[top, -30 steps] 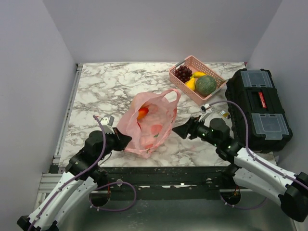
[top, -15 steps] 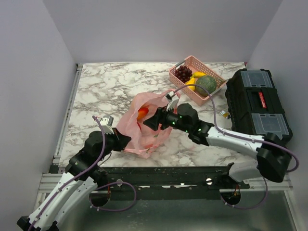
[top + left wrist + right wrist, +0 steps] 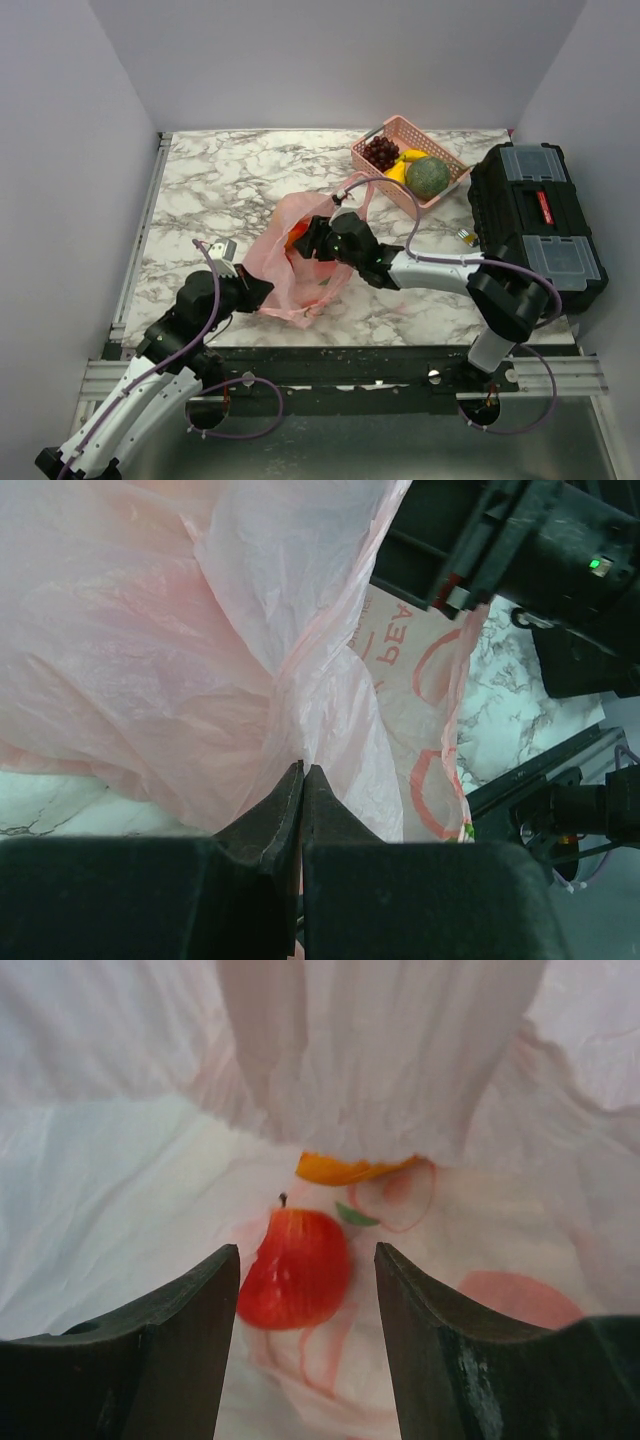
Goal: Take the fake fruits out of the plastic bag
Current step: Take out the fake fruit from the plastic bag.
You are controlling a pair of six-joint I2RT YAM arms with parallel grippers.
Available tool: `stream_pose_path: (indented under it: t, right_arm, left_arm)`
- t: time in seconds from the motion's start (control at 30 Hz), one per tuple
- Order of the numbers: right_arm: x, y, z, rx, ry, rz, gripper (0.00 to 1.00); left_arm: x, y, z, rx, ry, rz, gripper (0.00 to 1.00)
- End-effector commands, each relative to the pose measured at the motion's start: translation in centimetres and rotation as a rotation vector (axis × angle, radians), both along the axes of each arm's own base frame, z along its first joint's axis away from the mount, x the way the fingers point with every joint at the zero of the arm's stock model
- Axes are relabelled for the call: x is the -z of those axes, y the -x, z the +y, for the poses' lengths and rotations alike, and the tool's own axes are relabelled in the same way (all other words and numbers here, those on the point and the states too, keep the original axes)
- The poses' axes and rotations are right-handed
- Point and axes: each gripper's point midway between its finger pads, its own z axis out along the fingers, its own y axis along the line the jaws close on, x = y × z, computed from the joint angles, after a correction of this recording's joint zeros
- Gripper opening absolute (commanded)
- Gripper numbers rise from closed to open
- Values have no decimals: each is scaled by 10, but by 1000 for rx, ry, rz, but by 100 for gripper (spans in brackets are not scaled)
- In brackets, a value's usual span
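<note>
The pink plastic bag [image 3: 322, 268] lies at the table's front middle with its mouth facing the near right side. My left gripper [image 3: 262, 292] is shut on the bag's near-left edge, its film pinched between the tips [image 3: 302, 770]. My right gripper [image 3: 306, 238] reaches into the bag's mouth and stands open. In the right wrist view a red apple [image 3: 295, 1268] lies on the bag's floor [image 3: 120, 1210] just ahead of and between the right gripper's [image 3: 307, 1260] fingertips, not clamped. Behind it an orange fruit [image 3: 350, 1168] peeks from under a fold.
A pink lattice basket [image 3: 447, 159] at the back right holds grapes [image 3: 381, 152], a banana [image 3: 398, 172] and a green melon [image 3: 428, 176]. A black toolbox [image 3: 535, 225] fills the right side. The right arm [image 3: 520, 540] crosses above the bag.
My right arm has swung left from beside the toolbox and pushed its gripper into the bag's mouth, jaws narrowing a little. The left gripper keeps its hold, unmoved.
</note>
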Motion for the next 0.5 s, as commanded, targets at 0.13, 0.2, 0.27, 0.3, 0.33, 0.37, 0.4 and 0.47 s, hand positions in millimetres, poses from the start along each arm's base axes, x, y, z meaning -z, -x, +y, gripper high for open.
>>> stream_pose_path:
  t: [0.13,0.2,0.27,0.3,0.33,0.37,0.4,0.47]
  right_arm:
    - [24,-48,5,238,31,20,58]
    - [30,-55,6,276,37,30,57]
    - [35,-60,7,310,41,42,57]
    - [37,-63,7,322,49,43,57]
    - [40,-65,8,326,55,46,58]
    - [42,-67,9,331,62,47,58]
    - [43,-68,10,334,67,47,59]
    - [45,-70,13,337,68,47,62]
  left_arm:
    - [-19,-2,-10,36,57,-33,0]
    - [-20,-1,-11,39,60,-36,0]
    - [-20,-1,-11,45,60,-43,0]
    - [-20,-1,-11,44,59,-43,0]
    - [-21,0,-10,45,57,-47,0]
    - [-22,0,-11,52,56,-51,0]
    - [-23,0,-11,56,54,-53,0]
    - [-23,0,-11,63,49,-61,0]
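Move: The red apple lies inside the bag, about 5 cm ahead of my right hand, 5 cm to its left and some 6 cm below. An orange fruit sits about 4 cm farther out than the apple, nearly in line with it. The bag rim pinched by my left fingers is roughly 10 cm back and 8 cm left of my right hand, slightly above it. From my left hand the apple is about 14 cm ahead, 3 cm to the right and 9 cm lower. I push my half-open right hand deeper into the bag, about 6 cm forward and some 4 cm down, towards the fruits under the hanging plastic. As it goes in, the wrist swings about 15 degrees clockwise, bringing the apple over to the left finger's side; the fingers stay apart. My left hand keeps its pinch on the rim. ##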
